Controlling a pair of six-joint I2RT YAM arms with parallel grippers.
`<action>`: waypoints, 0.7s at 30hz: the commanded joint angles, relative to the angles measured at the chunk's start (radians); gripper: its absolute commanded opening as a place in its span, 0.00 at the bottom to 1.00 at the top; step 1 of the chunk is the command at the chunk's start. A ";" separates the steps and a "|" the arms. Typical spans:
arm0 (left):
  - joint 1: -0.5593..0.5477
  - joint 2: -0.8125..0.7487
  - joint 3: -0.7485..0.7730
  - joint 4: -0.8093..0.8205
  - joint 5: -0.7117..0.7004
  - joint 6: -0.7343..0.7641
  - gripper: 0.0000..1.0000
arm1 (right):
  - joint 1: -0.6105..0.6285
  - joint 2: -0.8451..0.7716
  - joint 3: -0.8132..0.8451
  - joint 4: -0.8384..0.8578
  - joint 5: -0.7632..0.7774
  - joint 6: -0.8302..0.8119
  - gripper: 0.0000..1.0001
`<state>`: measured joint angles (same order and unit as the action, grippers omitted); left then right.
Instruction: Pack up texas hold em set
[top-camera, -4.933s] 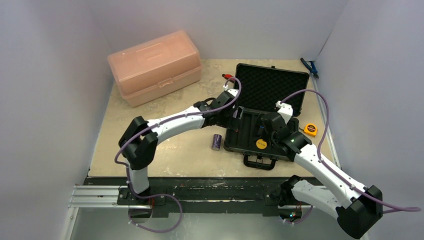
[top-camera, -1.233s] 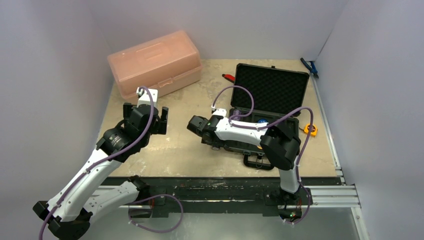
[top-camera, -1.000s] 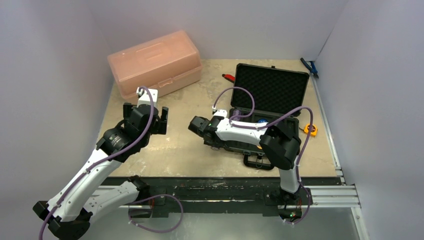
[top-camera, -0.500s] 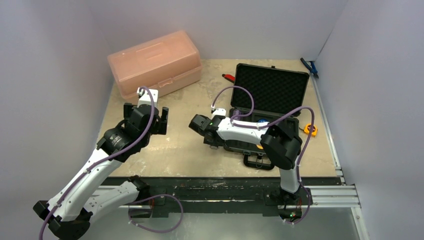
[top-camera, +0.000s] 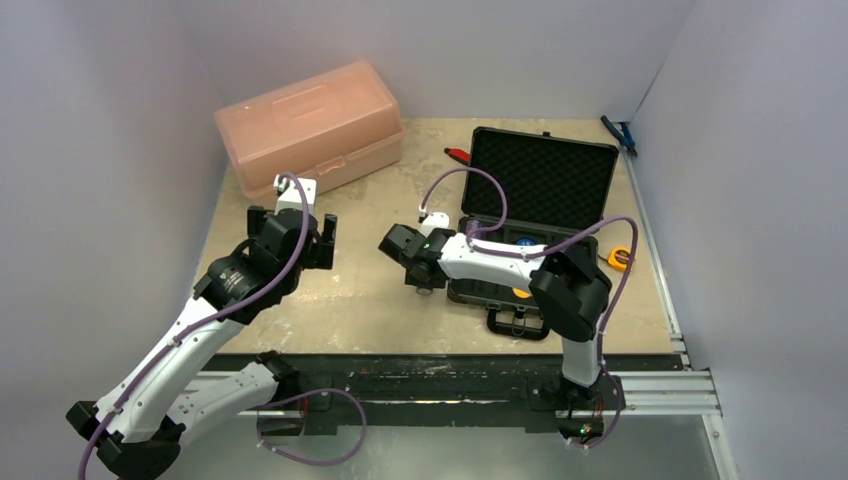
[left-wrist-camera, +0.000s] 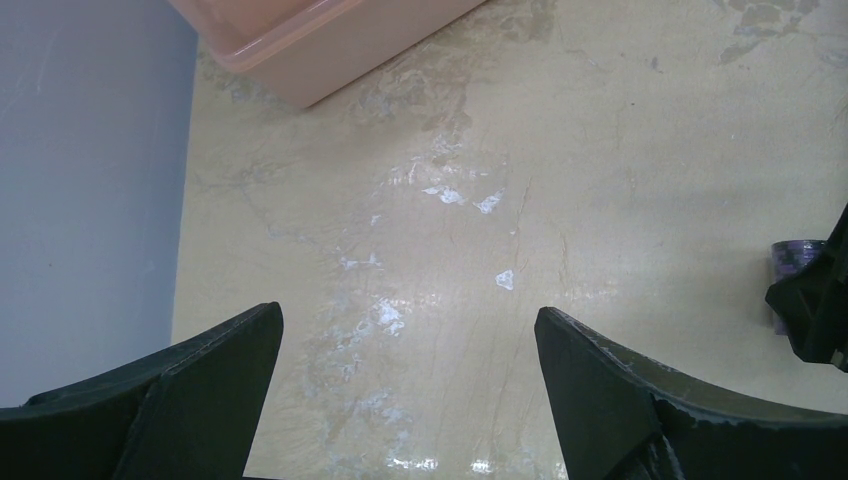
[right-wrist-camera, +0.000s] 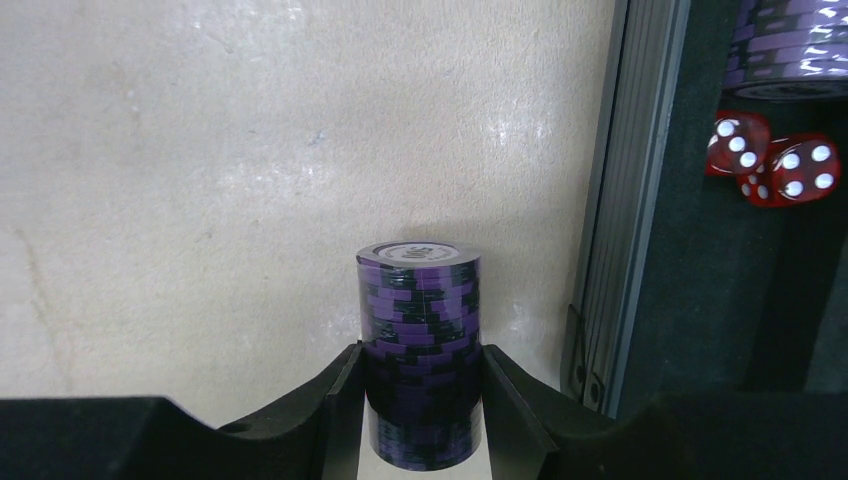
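Note:
The black case lies open at the table's right, with its foam lid up. My right gripper is shut on a purple chip stack, just left of the case's grey rim. From above, the right gripper covers that stack. Inside the case lie a second purple stack, two red dice and an orange disc. My left gripper hangs open over bare table to the left and holds nothing. The left gripper stands well apart from the case.
A translucent pink box stands at the back left, near the left gripper. A yellow tape measure lies right of the case. A red-handled tool and a blue tool lie near the back wall. White walls close in three sides.
The right gripper's jaws have narrowed onto the purple stack, and its wrist has shifted left and down. The left arm has moved up and left, away from the case.

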<state>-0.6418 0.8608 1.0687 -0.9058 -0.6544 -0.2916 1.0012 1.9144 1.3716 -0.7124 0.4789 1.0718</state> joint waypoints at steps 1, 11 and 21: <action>0.004 -0.011 0.001 0.027 -0.002 0.017 0.98 | -0.001 -0.109 0.033 0.021 0.041 -0.021 0.00; 0.004 -0.014 0.000 0.028 0.002 0.017 0.97 | -0.001 -0.170 0.042 0.028 0.051 -0.045 0.00; 0.004 -0.012 0.000 0.028 0.003 0.017 0.97 | -0.016 -0.251 0.026 -0.019 0.105 -0.065 0.00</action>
<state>-0.6418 0.8597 1.0687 -0.9058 -0.6506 -0.2916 0.9997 1.7691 1.3724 -0.7300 0.5144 1.0222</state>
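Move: The right hand already holds the purple chip roll, barely clear of the table, beside the open case. The empty near part of the case's leftmost channel is about 10 cm to its right, 1 cm ahead and roughly level. The dice lie 9 cm right and 6 cm ahead, the packed chip roll 9 cm right and 10 cm ahead. From the left hand, that empty channel is some 34 cm right, 3 cm ahead and 21 cm below. Keeping its pinch on the sides of the chip roll, the right hand lifts it about 5.5 cm almost straight up from the bare table just left of the case, quickly at first and then more slowly. The wrist tips the fingers slightly outward, about 5 degrees, and the grip stays unchanged. ##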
